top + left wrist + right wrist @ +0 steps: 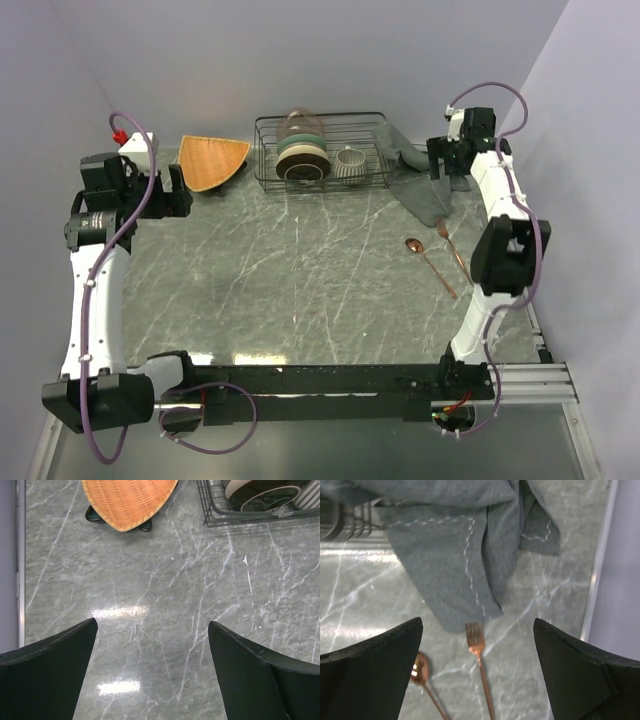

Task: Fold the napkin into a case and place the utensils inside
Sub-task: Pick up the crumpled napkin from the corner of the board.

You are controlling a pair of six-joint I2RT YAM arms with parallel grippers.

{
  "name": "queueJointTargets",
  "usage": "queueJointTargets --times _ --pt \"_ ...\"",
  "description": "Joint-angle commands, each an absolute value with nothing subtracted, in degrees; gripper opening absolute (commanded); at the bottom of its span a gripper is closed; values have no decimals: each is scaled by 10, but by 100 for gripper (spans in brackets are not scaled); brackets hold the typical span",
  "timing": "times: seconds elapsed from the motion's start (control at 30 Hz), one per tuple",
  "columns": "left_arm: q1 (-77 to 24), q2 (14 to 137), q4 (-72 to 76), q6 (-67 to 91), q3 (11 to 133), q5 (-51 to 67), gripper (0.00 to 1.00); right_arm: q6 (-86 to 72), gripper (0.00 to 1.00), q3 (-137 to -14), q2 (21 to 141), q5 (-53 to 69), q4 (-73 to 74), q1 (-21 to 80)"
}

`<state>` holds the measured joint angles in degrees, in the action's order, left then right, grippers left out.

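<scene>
The dark grey napkin (415,180) (455,565) hangs crumpled from the right end of the wire rack down onto the table, unfolded, so no case shows. Just in front of its lower corner lie the copper utensils: a fork (452,248) (479,665) and a spoon (428,264) (420,672), side by side on the marble. My right gripper (443,168) (477,630) hovers open above the napkin's lower edge, nothing between its fingers. My left gripper (180,190) (152,630) stands open over bare table at the far left, just in front of the orange mat.
An orange woven fan-shaped mat (212,160) (127,500) lies at the back left. The black wire rack (325,150) (250,510) at the back holds stacked bowls and a ribbed cup (350,165). Walls close the left, back and right sides.
</scene>
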<state>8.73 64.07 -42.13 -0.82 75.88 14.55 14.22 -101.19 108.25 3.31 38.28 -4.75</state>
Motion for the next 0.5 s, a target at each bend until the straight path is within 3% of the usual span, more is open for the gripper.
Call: queueJointTargets --times 0.0,0.47 --pt "84 661 -396 -12 784 154 99 135 100 -1125 1157 59 382 -62" --pt "84 720 -421 -18 787 121 99 111 100 -1211 1342 119 393 -67"
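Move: From the right hand, wide open, the crumpled napkin's middle lies about 8 cm ahead, 5 cm to the left and 17 cm below. The fork's middle is some 17 cm back and 2 cm left, the spoon's about 21 cm back and 8 cm left; the striped cup in the rack stands roughly 11 cm ahead and 31 cm left. From the left hand the napkin is about 25 cm ahead, 60 cm right and 28 cm lower. The right hand, fingers staying wide open, comes down about 10 cm towards the crumpled napkin while reaching some 6 cm forward, most of the reach coming early and the drop then steepening; the wrist tips its fingers about 10 degrees further down and rolls slightly, left side up, with no touch on the cloth to be seen yet. Over the bare table on the other side, the empty left hand sinks about 3 cm and eases 2 cm forward, still open, its fingers dipping some 5 degrees. ##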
